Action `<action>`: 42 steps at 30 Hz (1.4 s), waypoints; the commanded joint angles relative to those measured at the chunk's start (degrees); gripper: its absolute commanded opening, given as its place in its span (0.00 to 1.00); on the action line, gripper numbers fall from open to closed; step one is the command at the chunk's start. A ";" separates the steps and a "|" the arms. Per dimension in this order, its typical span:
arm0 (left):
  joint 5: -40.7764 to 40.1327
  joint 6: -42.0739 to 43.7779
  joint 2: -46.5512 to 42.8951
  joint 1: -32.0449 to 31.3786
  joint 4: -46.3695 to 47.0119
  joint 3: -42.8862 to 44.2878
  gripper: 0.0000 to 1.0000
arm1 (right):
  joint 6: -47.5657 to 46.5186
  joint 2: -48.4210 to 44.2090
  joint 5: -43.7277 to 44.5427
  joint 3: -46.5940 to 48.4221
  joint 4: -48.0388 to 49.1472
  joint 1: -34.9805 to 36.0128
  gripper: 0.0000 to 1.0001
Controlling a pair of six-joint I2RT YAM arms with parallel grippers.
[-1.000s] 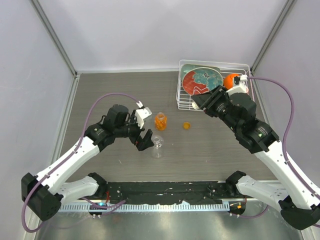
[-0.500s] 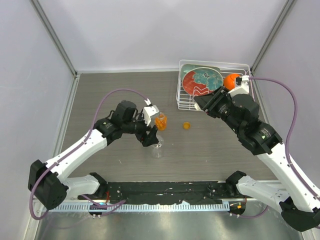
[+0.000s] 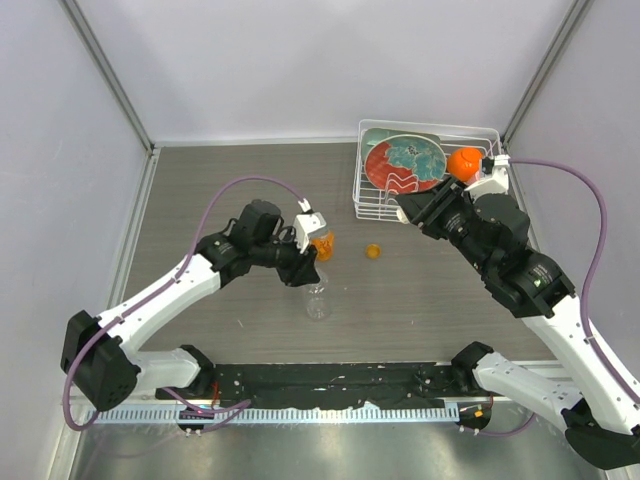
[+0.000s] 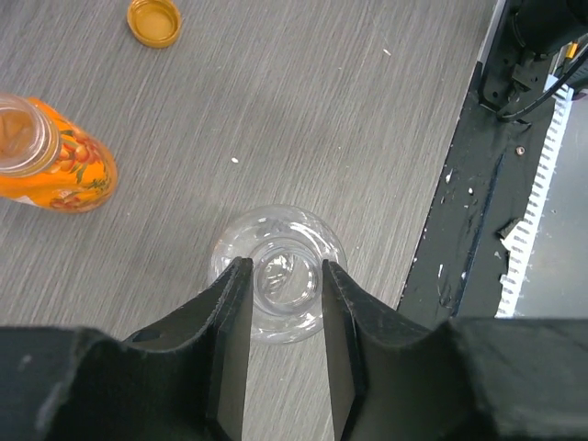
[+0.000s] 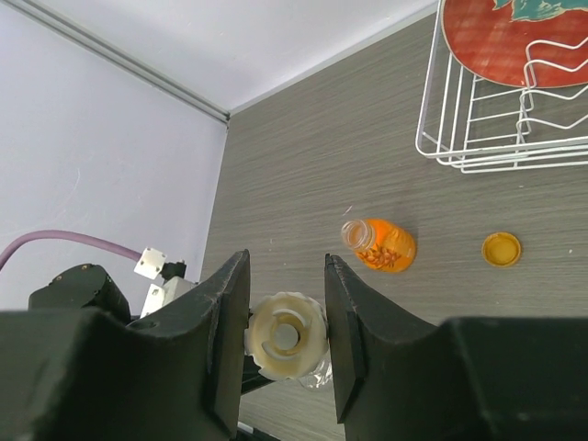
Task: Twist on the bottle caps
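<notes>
The clear bottle (image 3: 318, 302) stands open-topped at mid table. My left gripper (image 3: 303, 272) reaches it from the left. In the left wrist view the gripper (image 4: 283, 271) has its jaws against both sides of the clear bottle's neck (image 4: 278, 276). The translucent orange bottle (image 3: 321, 243) stands uncapped just behind it and also shows in the left wrist view (image 4: 57, 165). The orange cap (image 3: 373, 251) lies loose on the table. My right gripper (image 3: 403, 208) hovers by the rack, shut on the cream-white cap (image 5: 287, 335).
A white wire rack (image 3: 365, 195) at the back right holds a red and teal plate (image 3: 405, 160) and a large orange ball (image 3: 463, 162). The black base rail (image 3: 330, 380) runs along the near edge. Walls close in the sides and the back.
My left gripper has moved right, up to the clear bottle, and closed on its neck. The bottle has shifted slightly nearer. My right arm has drifted slightly right with the cream cap.
</notes>
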 commanded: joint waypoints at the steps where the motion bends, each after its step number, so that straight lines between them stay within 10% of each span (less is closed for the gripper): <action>1: -0.21 0.35 0.16 -1.01 -0.64 1.17 0.22 | -1.04 -0.74 1.53 1.47 0.22 -0.09 0.09; 5: -5.82 1.66 0.43 -4.51 -3.44 1.87 0.01 | -0.95 -1.18 1.53 1.38 0.05 -0.09 0.08; 17: -35.19 12.39 26.69 -20.87 -31.75 27.52 0.00 | -1.57 -0.83 6.01 5.42 -5.05 -0.18 0.08; 27: -33.10 10.90 44.19 -25.09 -33.51 42.47 0.00 | -3.41 -1.80 10.14 12.54 -11.20 -0.09 0.08; 42: -29.85 8.08 45.34 -27.55 -25.60 33.51 0.17 | -4.64 -1.97 10.23 9.99 -11.82 -0.09 0.09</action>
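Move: The clear bottle stands upright with its neck between my left fingers, so its middle is straight below that hand, about 8 cm down. The orange bottle stands about 14 cm farther out in line with it, its middle 10 cm below the hand. The orange cap lies as far out but about 14 cm to the right, some 17 cm down. From my right hand, the clear bottle is roughly 15 cm left, 5 cm back and 27 cm down. Keeping my left fingers pinched on the clear bottle's neck, I swing the neck to the right, about 7 cm in all, then bring it down some 13 cm towards the table. My wrist rolls about 50 degrees so the fingers end up pointing straight down. My right hand keeps the white cap and draws off to the right, then also up. ##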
